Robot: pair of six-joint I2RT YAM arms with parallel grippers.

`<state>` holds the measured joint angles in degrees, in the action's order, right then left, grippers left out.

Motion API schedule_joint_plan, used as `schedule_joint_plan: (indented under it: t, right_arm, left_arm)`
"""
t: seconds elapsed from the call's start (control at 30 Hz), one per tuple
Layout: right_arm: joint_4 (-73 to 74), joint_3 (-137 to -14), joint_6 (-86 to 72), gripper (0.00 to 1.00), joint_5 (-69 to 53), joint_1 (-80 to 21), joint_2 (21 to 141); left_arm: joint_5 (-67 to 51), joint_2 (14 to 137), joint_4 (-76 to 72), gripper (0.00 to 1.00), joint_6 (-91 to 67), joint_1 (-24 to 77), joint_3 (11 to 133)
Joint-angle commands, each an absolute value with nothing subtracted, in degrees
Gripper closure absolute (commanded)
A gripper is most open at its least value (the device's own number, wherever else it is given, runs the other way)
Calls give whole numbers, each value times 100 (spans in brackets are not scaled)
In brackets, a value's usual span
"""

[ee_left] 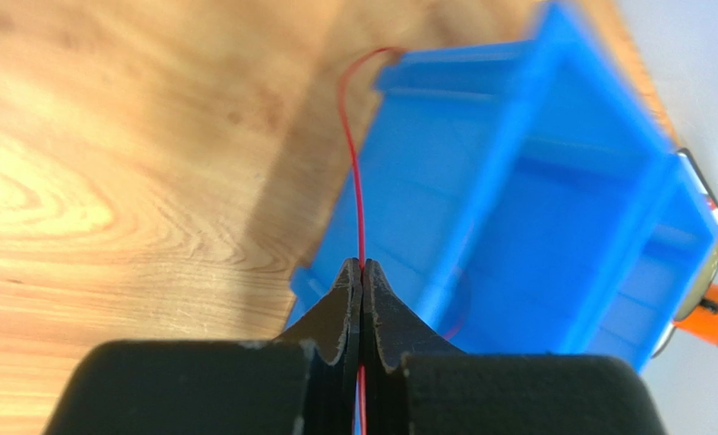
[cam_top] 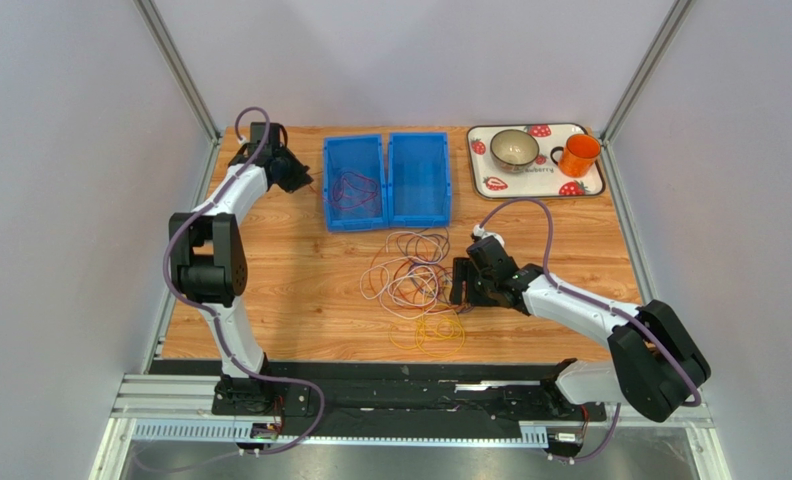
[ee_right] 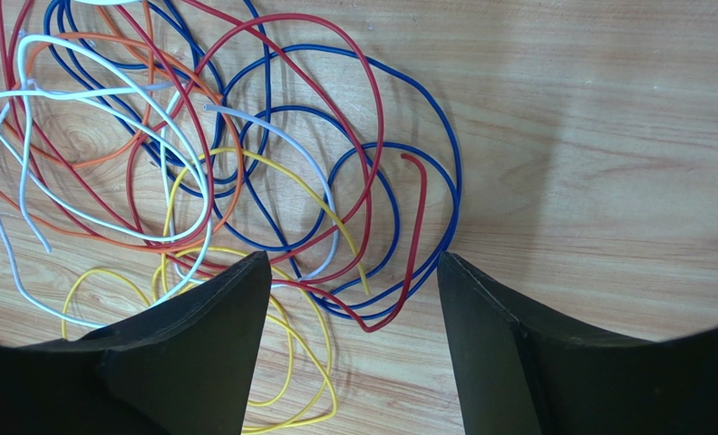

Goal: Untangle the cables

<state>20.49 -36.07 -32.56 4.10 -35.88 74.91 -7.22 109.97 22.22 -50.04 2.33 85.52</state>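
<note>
A tangle of cables (cam_top: 415, 280) lies on the wooden table in front of the blue bins, with yellow loops (cam_top: 432, 335) at its near side. In the right wrist view the red (ee_right: 372, 145), blue (ee_right: 451, 181), white (ee_right: 27, 109), orange (ee_right: 82, 165) and yellow (ee_right: 322, 362) cables cross each other. My right gripper (ee_right: 354, 258) hovers open over the tangle's right edge (cam_top: 460, 285). My left gripper (ee_left: 363, 267) is shut on a thin red cable (ee_left: 355, 172) that runs over the rim of the left blue bin (ee_left: 535, 118). More dark red cable lies in that bin (cam_top: 355, 190).
A second blue bin (cam_top: 446, 180) stands right of the first. At the back right a strawberry-print tray (cam_top: 540, 192) holds a bowl (cam_top: 514, 148) and an orange mug (cam_top: 579, 155). Metal frame posts and walls border the table on both sides.
</note>
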Motion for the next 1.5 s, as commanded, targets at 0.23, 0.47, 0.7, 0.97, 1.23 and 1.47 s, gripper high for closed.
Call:
schedule_joint_plan:
  t: [0.23,0.47,0.7,0.97,1.23,1.47]
  right_arm:
    - [1819,-3929,-3270,29,228,-3621,7568]
    - [1854,-3823,-3243,29,308,-3621,7427]
    - [1846,-3832,-3226,29,290,-3612,7427]
    - [1854,-3744,-3217,29,334,-3621,7356]
    - [1837,-3718,-3217,29,352,-3612,7374]
    - [1863,-3718,-3208,29,360,-3604,7374]
  left_arm:
    - [264,10151,2610,100,-2716,1406,9993]
    - [500,10073,2619,100,-2365,1801,10107]
    - [1081,10256,3058,100,-2224,2057,10626]
    - [1160,10678,3146,100,-2338,2057,10626]
    - [1037,11038,3076,100,-2312,2057,10722]
    - [1046,11575,3426,32,-2004,2057,11547]
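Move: The left gripper is already shut on the thin red cable just outside the left blue box. The left box's middle is about 8 cm to its right, 3 cm ahead and 9 cm below; the right blue box is roughly 21 cm right, 3 cm ahead and equally low. The remaining cable tangle lies some 19 cm right, 15 cm back and 12 cm below. From the right gripper, the left box is about 24 cm ahead and 19 cm left, nearly level. Keep the red cable pinched and lift the left gripper about 15 cm while carrying it some 10 cm right over the left blue box, rolling its left side up and turning it clockwise. Hover and shuffle there briefly, then sink about 7 cm and open the fingers wide above the box to let the cable go. ##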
